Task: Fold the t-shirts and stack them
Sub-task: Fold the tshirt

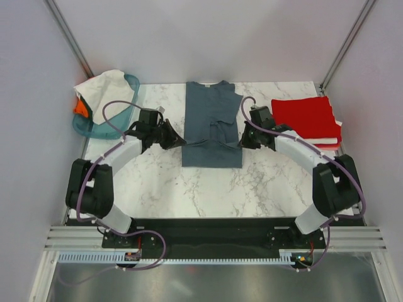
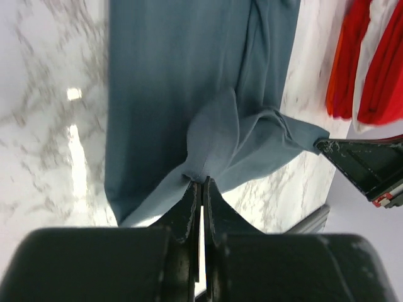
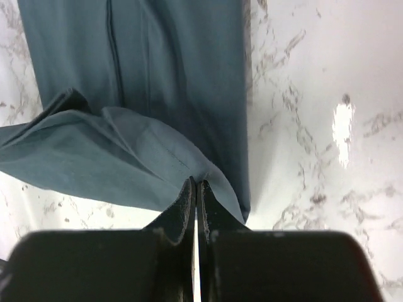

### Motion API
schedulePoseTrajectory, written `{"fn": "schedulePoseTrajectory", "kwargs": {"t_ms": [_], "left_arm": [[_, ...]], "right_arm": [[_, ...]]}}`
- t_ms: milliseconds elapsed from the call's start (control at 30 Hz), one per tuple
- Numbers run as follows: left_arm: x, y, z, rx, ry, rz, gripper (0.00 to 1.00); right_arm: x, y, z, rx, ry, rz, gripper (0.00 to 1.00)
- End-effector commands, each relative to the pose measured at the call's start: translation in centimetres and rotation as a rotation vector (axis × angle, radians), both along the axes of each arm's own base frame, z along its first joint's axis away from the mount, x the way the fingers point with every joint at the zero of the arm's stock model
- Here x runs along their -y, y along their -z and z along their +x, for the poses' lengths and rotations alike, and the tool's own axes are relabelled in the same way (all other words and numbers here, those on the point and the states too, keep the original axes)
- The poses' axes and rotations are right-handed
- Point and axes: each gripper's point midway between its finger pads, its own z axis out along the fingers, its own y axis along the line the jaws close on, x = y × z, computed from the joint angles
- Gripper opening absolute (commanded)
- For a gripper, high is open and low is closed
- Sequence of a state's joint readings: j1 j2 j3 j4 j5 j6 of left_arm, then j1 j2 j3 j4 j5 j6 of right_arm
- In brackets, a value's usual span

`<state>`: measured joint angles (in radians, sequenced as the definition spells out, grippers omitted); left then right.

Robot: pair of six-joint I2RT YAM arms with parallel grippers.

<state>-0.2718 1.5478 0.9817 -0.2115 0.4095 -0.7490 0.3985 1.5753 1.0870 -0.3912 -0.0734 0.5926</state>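
Observation:
The slate blue-grey t-shirt (image 1: 211,113) lies as a long narrow strip in the middle of the marble table. My left gripper (image 1: 181,142) is at its left edge, near the lower end. In the left wrist view that gripper (image 2: 201,184) is shut on a pinch of the blue-grey cloth (image 2: 170,94), which puckers at the tips. My right gripper (image 1: 241,139) is at the opposite edge. It (image 3: 196,184) is shut on a raised fold of the same shirt (image 3: 176,75). A folded red t-shirt (image 1: 303,116) lies at the right.
A teal basket (image 1: 129,82) stands at the back left, holding a white shirt (image 1: 101,88) and an orange one (image 1: 80,107). A thin white layer (image 1: 338,124) shows under the red shirt. Grey walls close in on both sides.

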Motion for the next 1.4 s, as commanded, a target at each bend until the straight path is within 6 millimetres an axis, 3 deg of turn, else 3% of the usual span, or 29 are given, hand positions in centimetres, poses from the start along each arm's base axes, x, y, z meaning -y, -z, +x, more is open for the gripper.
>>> {"fn": "schedulePoseTrajectory", "kwargs": {"t_ms": [0, 67, 100, 167, 433, 1100, 1367], "left_arm": [[-1.0, -1.1, 4.5, 0.09, -0.033, 0.048, 0.02], [-1.3, -1.6, 6.4, 0.116, -0.058, 0.066, 0.02], [-1.4, -0.5, 7.2, 0.094, -0.067, 0.076, 0.02], [-1.3, -0.9, 8.8, 0.106, -0.072, 0.07, 0.02], [-0.4, -0.1, 11.6, 0.095, -0.065, 0.055, 0.02], [-0.8, 1.4, 15.5, 0.064, -0.101, 0.02, 0.02], [0.1, 1.5, 17.7, 0.058, -0.076, -0.024, 0.02]], "right_arm": [[-0.2, -0.7, 4.0, 0.045, 0.006, 0.003, 0.0], [-0.4, -1.5, 6.1, 0.061, 0.018, 0.024, 0.0], [-0.3, -0.2, 6.8, 0.036, 0.025, 0.014, 0.0], [-0.2, 0.5, 8.4, 0.03, 0.036, 0.012, 0.0], [0.5, 1.2, 12.0, 0.023, 0.069, 0.037, 0.0], [0.9, 2.2, 16.9, 0.021, 0.084, 0.106, 0.01], [1.1, 2.0, 18.1, 0.033, 0.092, 0.118, 0.04]]}}
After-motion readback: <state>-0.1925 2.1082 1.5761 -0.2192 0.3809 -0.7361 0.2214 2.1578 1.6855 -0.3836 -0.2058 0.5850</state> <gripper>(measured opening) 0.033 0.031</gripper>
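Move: The shirt's collar end, towards which the held hem is being carried, lies about 42 cm ahead of the left hand and 9 cm to its right, 10 cm lower. From the right hand it is about 42 cm ahead and 10 cm left. The near fold edge is some 4 cm behind the left hand, 10 cm right; the blue bin is about 24 cm ahead, 28 cm left. The red stack lies 16 cm ahead of the right hand, 25 cm to its right. The hem, still pinched at its two corners and stretched between both hands, is carried forward over the flat part of the shirt towards the collar. Both arms travel side by side some 16 cm, quick at first and then slower, sinking about 3 cm on the way, with the wrists nearly steady and the fingers keeping the cloth. ##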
